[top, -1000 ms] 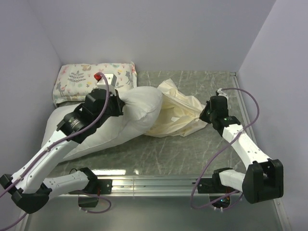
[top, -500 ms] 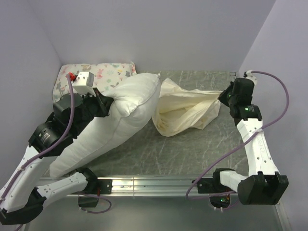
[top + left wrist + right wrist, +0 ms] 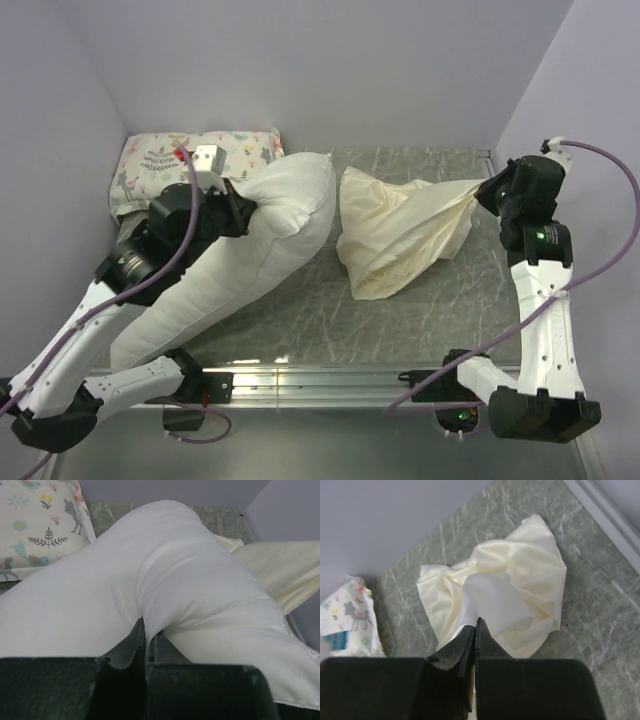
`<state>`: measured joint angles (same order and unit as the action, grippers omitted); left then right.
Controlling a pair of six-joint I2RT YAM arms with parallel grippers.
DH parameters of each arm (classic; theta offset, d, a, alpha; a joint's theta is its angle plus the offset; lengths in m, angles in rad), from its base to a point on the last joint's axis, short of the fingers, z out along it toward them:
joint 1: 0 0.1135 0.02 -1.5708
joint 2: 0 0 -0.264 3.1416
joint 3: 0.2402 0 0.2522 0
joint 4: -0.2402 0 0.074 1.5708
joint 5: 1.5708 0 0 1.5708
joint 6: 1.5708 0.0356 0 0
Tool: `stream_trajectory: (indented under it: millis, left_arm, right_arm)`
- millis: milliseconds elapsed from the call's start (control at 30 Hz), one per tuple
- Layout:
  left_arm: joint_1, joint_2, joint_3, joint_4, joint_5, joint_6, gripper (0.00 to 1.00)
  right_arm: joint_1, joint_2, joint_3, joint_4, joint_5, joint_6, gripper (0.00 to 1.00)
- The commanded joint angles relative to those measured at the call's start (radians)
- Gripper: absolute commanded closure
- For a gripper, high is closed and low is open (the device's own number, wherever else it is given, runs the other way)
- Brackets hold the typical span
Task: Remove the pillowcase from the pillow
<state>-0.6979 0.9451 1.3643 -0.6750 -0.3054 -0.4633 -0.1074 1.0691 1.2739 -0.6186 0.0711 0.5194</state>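
Observation:
The plain white pillow (image 3: 250, 250) lies diagonally across the left half of the table, free of the cream pillowcase (image 3: 400, 240). My left gripper (image 3: 247, 212) is shut on a pinch of the pillow's (image 3: 165, 580) cloth near its far end. The pillowcase (image 3: 510, 590) hangs stretched from my right gripper (image 3: 487, 190), which is shut on one corner of it and lifted at the right, while its crumpled bulk rests on the table. A small gap separates pillow and case.
A small floral animal-print pillow (image 3: 160, 165) lies in the far left corner against the wall. Lilac walls close in the table (image 3: 400, 320) at the back and both sides. A metal rail (image 3: 320, 378) runs along the near edge.
My right gripper has pulled the pillowcase right and up, clear off the pillow's end. My left gripper kept its pinch, swung left with the pillow, then came back a little to the right.

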Motion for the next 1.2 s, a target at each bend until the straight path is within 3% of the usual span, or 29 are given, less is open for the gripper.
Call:
stream_trajectory:
  millis: [0, 133, 267, 533, 700, 833, 900, 967, 1000, 1067, 1100, 1133, 1167]
  left_arm:
    - [0.02, 0.049, -0.031, 0.181, 0.037, -0.015, 1.0]
    - [0.058, 0.122, -0.062, 0.235, 0.107, -0.024, 1.0]
    - [0.08, 0.199, -0.077, 0.268, 0.147, -0.031, 0.99]
    - [0.094, 0.354, -0.125, 0.359, 0.224, -0.058, 1.0]
    - [0.094, 0.394, -0.137, 0.382, 0.246, -0.071, 0.99]
    - [0.095, 0.377, -0.151, 0.382, 0.246, -0.067, 0.97]
    - [0.094, 0.362, -0.16, 0.381, 0.247, -0.066, 0.88]
    - [0.094, 0.348, -0.162, 0.374, 0.25, -0.061, 0.8]
    - [0.094, 0.324, -0.162, 0.362, 0.253, -0.052, 0.67]
    - [0.094, 0.291, -0.165, 0.348, 0.238, -0.043, 0.53]
    - [0.094, 0.252, -0.168, 0.336, 0.238, -0.035, 0.39]
    - [0.094, 0.233, -0.168, 0.333, 0.238, -0.032, 0.33]
    - [0.094, 0.215, -0.166, 0.322, 0.238, -0.029, 0.29]
  right_arm:
    - [-0.002, -0.081, 0.116, -0.012, 0.05, -0.002, 1.0]
    - [0.0, -0.103, 0.162, -0.024, 0.036, 0.001, 1.0]
    - [0.026, -0.12, 0.085, 0.035, -0.011, 0.001, 1.0]
    - [0.233, -0.117, -0.336, 0.243, 0.039, 0.025, 1.0]
    - [0.376, -0.075, -0.66, 0.474, 0.044, 0.117, 1.0]
    - [0.374, 0.015, -0.748, 0.551, 0.055, 0.116, 1.0]
    - [0.376, 0.048, -0.74, 0.547, 0.035, 0.108, 1.0]
    - [0.376, 0.032, -0.713, 0.502, 0.01, 0.097, 0.9]
    - [0.376, 0.019, -0.675, 0.479, 0.006, 0.085, 0.75]
    - [0.376, -0.033, -0.624, 0.392, 0.006, 0.048, 0.6]
    - [0.376, -0.049, -0.569, 0.358, 0.009, 0.036, 0.47]
    - [0.376, -0.064, -0.541, 0.326, 0.01, 0.025, 0.35]
    - [0.376, -0.095, -0.515, 0.271, 0.009, 0.016, 0.3]
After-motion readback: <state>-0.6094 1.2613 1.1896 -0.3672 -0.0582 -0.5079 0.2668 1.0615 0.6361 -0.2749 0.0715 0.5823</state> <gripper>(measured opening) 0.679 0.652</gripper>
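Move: The left gripper holds the raised end of the white pillow. The pillow's middle is about 8 cm to its left and 22 cm below, and bare table for that end is roughly 7 cm ahead, 17 cm right and 35 cm below. The right gripper holds the freed pillowcase up. The table spot for it is some 11 cm left, 5 cm back and 29 cm down, with the case's middle about 12 cm left, level ahead and 18 cm below. Flick the pillowcase up about 9 cm with the right gripper, tipping it up a little, then sweep it left and down some 35 cm, tipping the fingers down, open to let go and lift off. Meanwhile lower the pillow end down, forward and right with the left gripper, keeping the pinch, then open and start to rise. ##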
